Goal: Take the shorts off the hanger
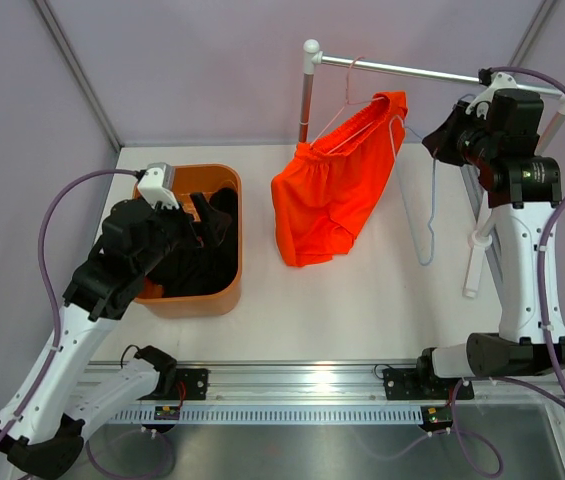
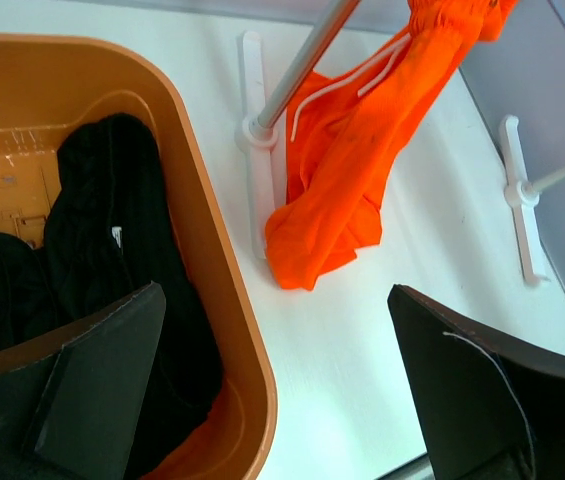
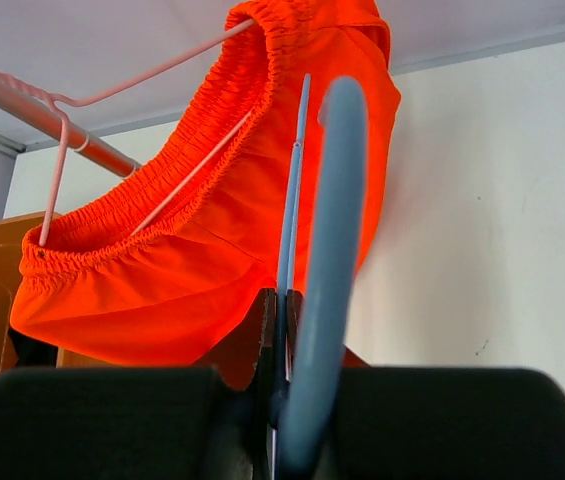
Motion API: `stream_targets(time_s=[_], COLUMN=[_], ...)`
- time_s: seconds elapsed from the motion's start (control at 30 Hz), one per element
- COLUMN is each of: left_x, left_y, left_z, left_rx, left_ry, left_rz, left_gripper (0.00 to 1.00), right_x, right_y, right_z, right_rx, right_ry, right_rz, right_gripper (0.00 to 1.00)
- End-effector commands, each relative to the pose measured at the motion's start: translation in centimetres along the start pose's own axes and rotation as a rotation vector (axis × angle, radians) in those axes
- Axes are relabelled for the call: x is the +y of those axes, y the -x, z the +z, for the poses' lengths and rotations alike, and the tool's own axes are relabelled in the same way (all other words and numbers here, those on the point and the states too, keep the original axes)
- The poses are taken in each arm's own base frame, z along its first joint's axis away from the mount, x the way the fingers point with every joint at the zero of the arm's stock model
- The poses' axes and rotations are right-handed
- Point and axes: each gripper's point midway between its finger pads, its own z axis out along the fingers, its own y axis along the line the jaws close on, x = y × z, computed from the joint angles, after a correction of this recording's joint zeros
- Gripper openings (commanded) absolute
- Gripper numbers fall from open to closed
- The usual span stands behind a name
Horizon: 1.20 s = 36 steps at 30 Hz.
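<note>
The orange-red shorts [image 1: 327, 200] hang from a pink hanger [image 1: 347, 110] on the rail, their lower end resting on the table. The black shorts [image 1: 202, 255] lie in the orange bin [image 1: 202, 300]. My left gripper [image 1: 197, 215] is open above the bin's right side, with nothing between its fingers. In the left wrist view the left gripper [image 2: 274, 295] straddles the bin [image 2: 212, 250] rim, with the black shorts [image 2: 112, 220] below. My right gripper [image 3: 284, 300] is shut on a bare pale-blue hanger [image 3: 332, 200], just right of the orange-red shorts [image 3: 192, 270].
The white rack has a metal rail [image 1: 402, 70], an upright post [image 1: 307, 95] and feet [image 1: 472, 270] on the table. The blue hanger [image 1: 424, 262] dangles beside the right arm. Grey walls close in the back and left.
</note>
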Motion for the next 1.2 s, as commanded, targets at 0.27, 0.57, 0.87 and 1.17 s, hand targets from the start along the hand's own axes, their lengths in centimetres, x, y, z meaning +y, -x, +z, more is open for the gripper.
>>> stream_targets(time_s=[0.27,0.57,0.87,1.17], left_x=[0.2,0.6,1.8,2.2], left_y=[-2.7,-4.1,-6.3,-6.8], left_z=[-1.4,-0.2,0.6,0.6], left_rx=[0.069,0.087,0.141,0.147], left_ry=[-0.064,-0.074,-0.037,-0.011], left_rz=[0.118,0.135,0.146,0.170], left_gripper=[0.99,0.99,0.99,0.99], right_x=[1.4,-1.1,-3.1,-4.2], right_y=[5.1,5.4,6.2,7.5], right_z=[0.4,0.8,2.6,4.7], right_rx=[-0.086,-0.062,-0.066,-0.084], right_ry=[0.082,-0.055,-0.160,-0.214], right_rz=[-0.070,-0.116,-0.108,-0.096], right_gripper=[0.00,0.00,0.00,0.00])
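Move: The blue hanger is already pinched in the right hand. The bit of rail where its hook is going lies about 10 cm ahead, 5 cm to the right and 5 cm above. The hanging red shorts are some 18 cm to the left, 5 cm farther out and 18 cm lower. From the open left hand, the black shorts lie about 8 cm ahead, 6 cm left and 24 cm down, in the orange basket, whose middle is a little farther left. Forward and up in a low arc, then right and down while reaching on forward, the right hand carries the hanger to the rail, about 8 cm out and 4 cm right in all, keeping its pinch while the hook's curve comes over the bar. The left hand, fingers wide open, eases back 2 cm and sinks about 7 cm towards the black shorts. ##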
